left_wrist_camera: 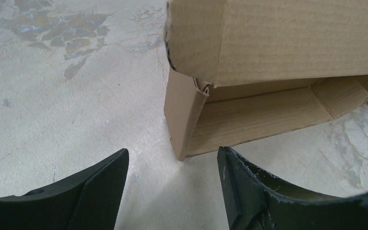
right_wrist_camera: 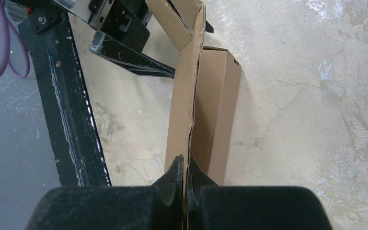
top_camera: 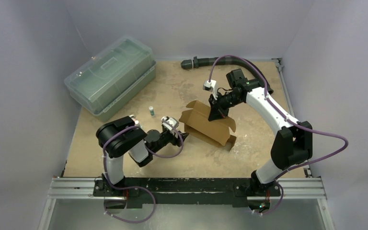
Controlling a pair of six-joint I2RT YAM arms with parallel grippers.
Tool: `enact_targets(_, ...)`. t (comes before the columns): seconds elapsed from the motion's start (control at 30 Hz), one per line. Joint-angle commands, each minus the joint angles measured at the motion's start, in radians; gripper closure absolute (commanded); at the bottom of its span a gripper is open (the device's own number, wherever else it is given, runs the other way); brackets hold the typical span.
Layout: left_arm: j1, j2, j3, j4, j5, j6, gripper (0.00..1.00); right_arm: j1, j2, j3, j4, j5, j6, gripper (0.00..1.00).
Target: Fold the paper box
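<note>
The paper box (top_camera: 206, 125) is a brown cardboard carton, partly formed, standing mid-table with an open side toward the left arm. My right gripper (top_camera: 217, 111) comes down from behind and is shut on the box's upper wall edge (right_wrist_camera: 188, 120), its fingertips (right_wrist_camera: 177, 170) pinching the thin cardboard. My left gripper (top_camera: 182, 136) sits low at the box's left end, open and empty. In the left wrist view the box's near corner (left_wrist_camera: 182, 143) stands just ahead of the gap between the two black fingers (left_wrist_camera: 110, 167), with the box's open inside (left_wrist_camera: 263, 115) beyond.
A large clear greenish lidded plastic bin (top_camera: 110, 76) stands at the back left. A small white-capped vial (top_camera: 151, 111) stands between the bin and the box. A black pipe fitting (top_camera: 196, 62) lies along the back wall. The metal rail (top_camera: 187, 187) runs along the near edge.
</note>
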Motion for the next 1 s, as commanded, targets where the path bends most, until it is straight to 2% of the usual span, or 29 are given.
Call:
enact_targets(0.0, -0.014, 0.036, 0.048, 0.291, -0.040, 0.018, 0.34, 0.005, -0.021, 0.008, 0.016, -0.028, -0.028, 1.00)
enact_targets(0.23, -0.057, 0.070, 0.112, 0.291, -0.128, 0.069, 0.40, 0.005, -0.016, 0.010, 0.014, -0.030, -0.028, 1.00)
enact_targets(0.5, -0.082, 0.114, 0.155, 0.291, -0.239, 0.078, 0.57, 0.005, -0.018, 0.010, 0.012, -0.030, -0.030, 1.00)
enact_targets(0.57, -0.089, 0.118, 0.165, 0.291, -0.257, 0.082, 0.70, 0.005, -0.018, 0.009, 0.012, -0.030, -0.030, 1.00)
enact_targets(0.63, -0.097, 0.119, 0.169, 0.291, -0.272, 0.087, 0.95, 0.005, -0.020, 0.008, 0.012, -0.029, -0.030, 1.00)
enact_targets(0.67, -0.101, 0.118, 0.170, 0.291, -0.275, 0.088, 1.00, 0.005, -0.021, 0.007, 0.012, -0.029, -0.030, 1.00)
enact_targets(0.97, -0.126, 0.047, 0.116, 0.242, -0.289, 0.056, 1.00, 0.005, -0.029, 0.012, 0.008, -0.027, -0.030, 1.00)
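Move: The paper box's upright left corner stands about 4 cm ahead and 3 cm right of the left hand, almost level, just past its open fingers. The lid panel's end flap overhangs it, roughly 6 cm ahead, 3 cm right and 5 cm up from that hand; the lid panel's middle is some 4 cm ahead, 12 cm right and 5 cm up. From the right hand, the corner lies about 14 cm left, 3 cm ahead and 12 cm below. The left fingers close from well open to nearly shut, pinching the box's upright left corner beneath the overhanging end flap. To get there the hand slides low and level, forward and right by about 3.5 cm in all, one finger either side of the cardboard, turning some 10 degrees counter-clockwise. The right hand stays put, keeping its grip on the lid panel. ##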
